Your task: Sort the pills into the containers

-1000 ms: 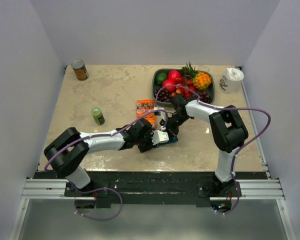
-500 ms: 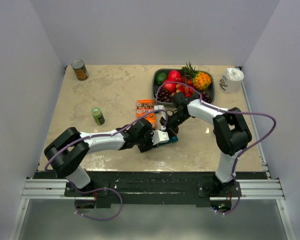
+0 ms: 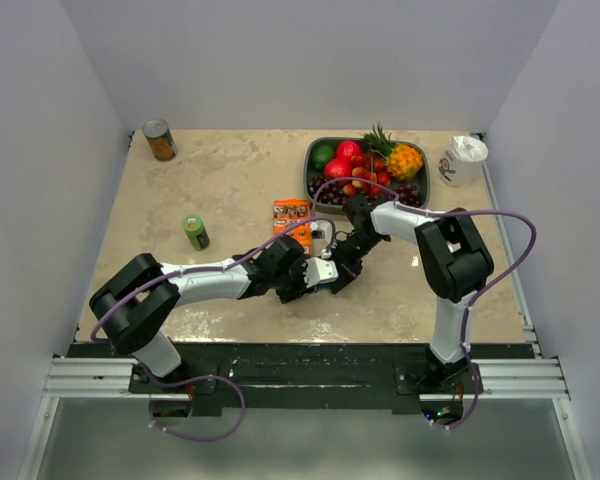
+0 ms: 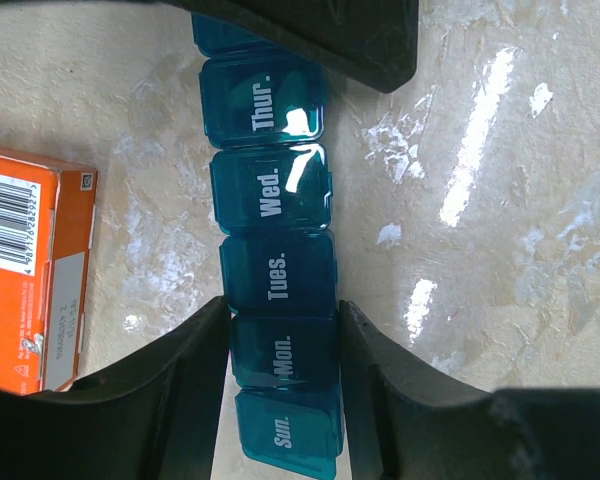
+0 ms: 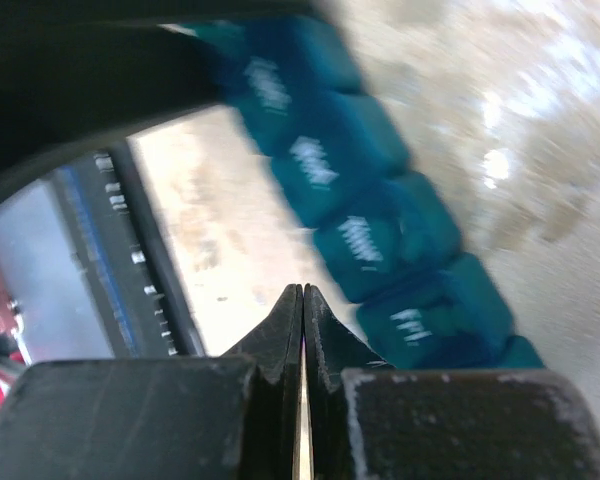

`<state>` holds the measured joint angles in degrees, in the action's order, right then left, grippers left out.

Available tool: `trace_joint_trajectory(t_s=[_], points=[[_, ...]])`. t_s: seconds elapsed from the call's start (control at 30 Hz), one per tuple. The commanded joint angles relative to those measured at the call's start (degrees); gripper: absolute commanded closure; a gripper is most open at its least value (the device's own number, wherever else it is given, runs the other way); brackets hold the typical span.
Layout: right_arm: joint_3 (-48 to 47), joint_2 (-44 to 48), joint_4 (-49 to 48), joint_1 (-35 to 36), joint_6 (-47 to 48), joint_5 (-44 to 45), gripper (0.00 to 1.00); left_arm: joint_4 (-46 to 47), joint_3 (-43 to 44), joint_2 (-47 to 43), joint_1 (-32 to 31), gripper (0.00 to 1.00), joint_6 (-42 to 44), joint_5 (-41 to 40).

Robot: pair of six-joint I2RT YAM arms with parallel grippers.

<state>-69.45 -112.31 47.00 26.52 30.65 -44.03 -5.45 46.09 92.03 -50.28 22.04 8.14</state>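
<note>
The containers (image 4: 275, 200) are a teal strip of lidded day compartments lying on the table, all visible lids down. My left gripper (image 4: 283, 318) is shut on the strip, its fingers pressing both sides of the "Mon." compartment. In the top view the left gripper (image 3: 318, 272) sits mid-table and hides most of the strip. My right gripper (image 5: 302, 292) is shut with nothing in it. Its tip hovers beside the containers (image 5: 380, 230), close to the "Fri" lid. From above, the right gripper (image 3: 342, 260) meets the left one. No pills are in view.
An orange box (image 3: 292, 218) lies just behind the grippers, also visible beside the strip (image 4: 30, 270). A green bottle (image 3: 195, 232) stands to the left and a can (image 3: 160, 140) at the back left. A fruit tray (image 3: 313, 178) and a white roll (image 3: 464, 160) sit at the back right.
The right arm stayed near the left gripper, and its shut gripper shifted only slightly. The left arm kept its grip and place.
</note>
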Motion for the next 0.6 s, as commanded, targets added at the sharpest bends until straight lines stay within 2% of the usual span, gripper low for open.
trace_joint_trajectory(t_s=[0.0, 0.17, 0.37, 0.43, 0.5, 0.57], points=[[-4.20, 4.90, 8.09, -0.59, 12.04, -11.75, 1.00, -2.11, 1.11, 0.78, -0.52, 0.92, -0.77, 2.05], [-5.35, 8.16, 12.06, -2.96, 17.69, -15.47, 1.00, -2.19, 1.29, 0.70, -0.52, 0.92, -0.95, 1.97], [-3.15, 9.74, 4.26, -6.74, 10.84, -11.27, 1.00, -1.93, 1.55, 0.26, -0.52, 0.86, -1.74, 1.88], [-1.31, 12.20, 0.91, -7.10, 7.08, -8.72, 1.00, -1.75, 1.73, -0.18, -0.52, 0.73, -2.61, 1.79], [-0.25, 15.35, -3.22, -7.45, 5.21, -5.37, 0.99, -1.06, 1.64, -1.32, -0.43, 0.64, -3.32, 1.79], [0.54, 16.94, -5.16, -8.06, 3.54, -4.14, 0.95, -0.61, 1.46, -2.98, -0.43, 0.49, -4.46, 2.14]])
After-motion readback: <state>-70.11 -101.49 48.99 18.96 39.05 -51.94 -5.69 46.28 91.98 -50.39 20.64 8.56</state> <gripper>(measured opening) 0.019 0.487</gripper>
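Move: The left gripper still holds the pill organizer near its Mon. end, with its middle about 4 cm to the right and 1 cm farther out. From the right gripper, shut and low by the organizer's Thur./Fri. end, that middle lies roughly 4 cm left, level fore and aft, 1 cm lower. The orange box is some 12 cm ahead and 10 cm left; the white pill bottle about 6 cm ahead and 22 cm right. Lift the right gripper, fingers shut, about 8 cm away from the back edge of the pill organizer, letting the fingertips swing up some 15 degrees. Near the top, carry it forward about 3 cm and slightly right, out over the organizer's right-hand part. Keep the left gripper still, its fingers pinching the organizer. ##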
